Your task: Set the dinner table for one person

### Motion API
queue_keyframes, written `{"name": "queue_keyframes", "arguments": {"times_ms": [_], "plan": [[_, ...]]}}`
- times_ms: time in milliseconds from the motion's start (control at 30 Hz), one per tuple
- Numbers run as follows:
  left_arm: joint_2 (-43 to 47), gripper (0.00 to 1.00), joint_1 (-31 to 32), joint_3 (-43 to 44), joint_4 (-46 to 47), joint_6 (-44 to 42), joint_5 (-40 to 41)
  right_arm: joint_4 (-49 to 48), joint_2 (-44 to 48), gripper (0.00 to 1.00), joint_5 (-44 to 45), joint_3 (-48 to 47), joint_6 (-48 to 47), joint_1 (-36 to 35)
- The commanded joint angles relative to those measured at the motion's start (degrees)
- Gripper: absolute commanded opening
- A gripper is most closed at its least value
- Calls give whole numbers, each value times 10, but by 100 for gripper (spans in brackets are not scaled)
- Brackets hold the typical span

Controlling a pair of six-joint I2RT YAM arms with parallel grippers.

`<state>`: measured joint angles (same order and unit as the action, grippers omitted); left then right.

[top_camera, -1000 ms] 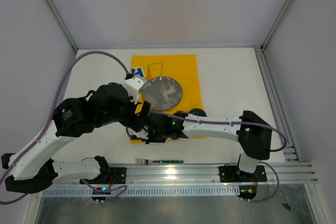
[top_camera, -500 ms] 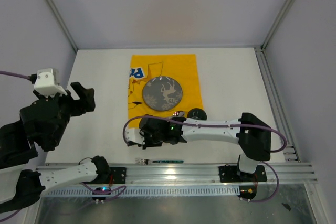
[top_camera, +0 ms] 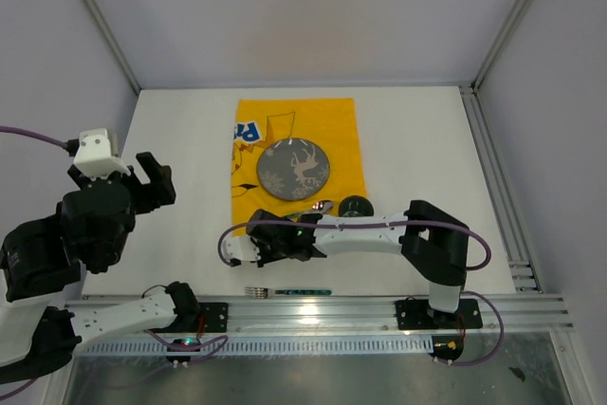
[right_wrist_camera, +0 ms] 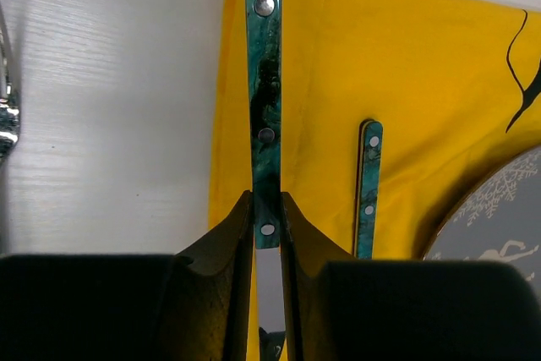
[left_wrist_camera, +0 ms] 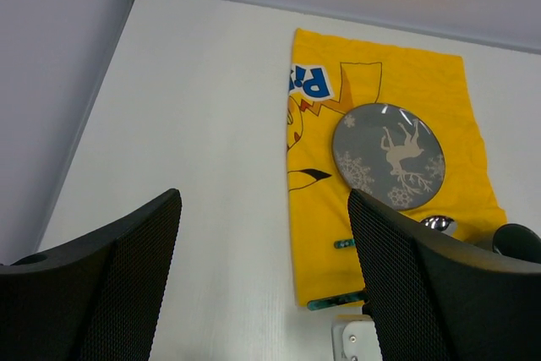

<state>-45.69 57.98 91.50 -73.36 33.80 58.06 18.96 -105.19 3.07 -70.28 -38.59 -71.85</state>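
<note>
The white dinner table (top_camera: 417, 149) carries a yellow cartoon cloth (top_camera: 337, 139) with a grey deer-print plate (top_camera: 294, 170) on it. My right gripper (right_wrist_camera: 267, 200) is shut on a green marbled cutlery handle (right_wrist_camera: 264, 82), and grey metal shows between its fingers. It hovers over the cloth's near-left corner (top_camera: 248, 248). A second green handle (right_wrist_camera: 367, 192) lies on the cloth beside the plate (right_wrist_camera: 499, 243). My left gripper (top_camera: 152, 180) is raised over the table's left side, open and empty, its fingers (left_wrist_camera: 110, 285) wide apart. A fork (top_camera: 285, 290) lies near the front edge.
A black cup (top_camera: 357, 206) and a shiny spoon bowl (top_camera: 321, 204) sit at the cloth's near-right edge. An aluminium rail (top_camera: 379, 310) runs along the table's front, and enclosure walls stand at the left, right and back.
My left arm has swung from beside the plate out to the far left and lifted. My right gripper has shifted slightly left, still holding the green-handled cutlery.
</note>
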Motion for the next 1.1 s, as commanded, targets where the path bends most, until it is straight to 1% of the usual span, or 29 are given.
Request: {"name": "queue_keyframes", "arguments": {"times_ms": [0,200,467,767,900,1067], "plan": [[13,81,-1,-4,-12,31,8,-50,-9,3,9,-18,-32,12],[24,81,-1,-14,-35,54,-2,-45,-27,3,6,-35,-40,20],[39,80,-1,-39,-51,81,-14,-31,-49,3,4,-68,-46,58],[58,80,-1,-35,-56,83,-4,-23,-26,3,-10,-30,-22,62],[54,80,-1,-33,-50,73,-2,-22,-10,3,-15,-10,-11,52],[47,80,-1,-32,-44,72,-7,-25,-12,3,-14,8,-5,49]]}}
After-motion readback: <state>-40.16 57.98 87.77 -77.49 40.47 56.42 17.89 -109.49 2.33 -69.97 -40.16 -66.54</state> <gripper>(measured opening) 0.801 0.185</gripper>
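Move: The right hand already holds the knife, its handle pointing left; the bare strip of yellow mat on the near side of the spoon lies about 4 cm ahead, 2 cm to the right and 5 cm below. The spoon's middle is some 9 cm ahead and 4 cm right, the plate 20 cm ahead and 5 cm right, the fork 10 cm back and 3 cm right. From the left hand that strip is roughly 4 cm ahead, 22 cm right and 40 cm down. Keeping its pinch on the knife where handle meets blade, the right hand carries it forward about 6 cm over the mat towards the spoon, sinking slightly, then eases back some 2.5 cm while going right and further down, ending about 3 cm lower. The empty left hand, high up and open, sinks about 2 cm and drifts slightly back and left. ##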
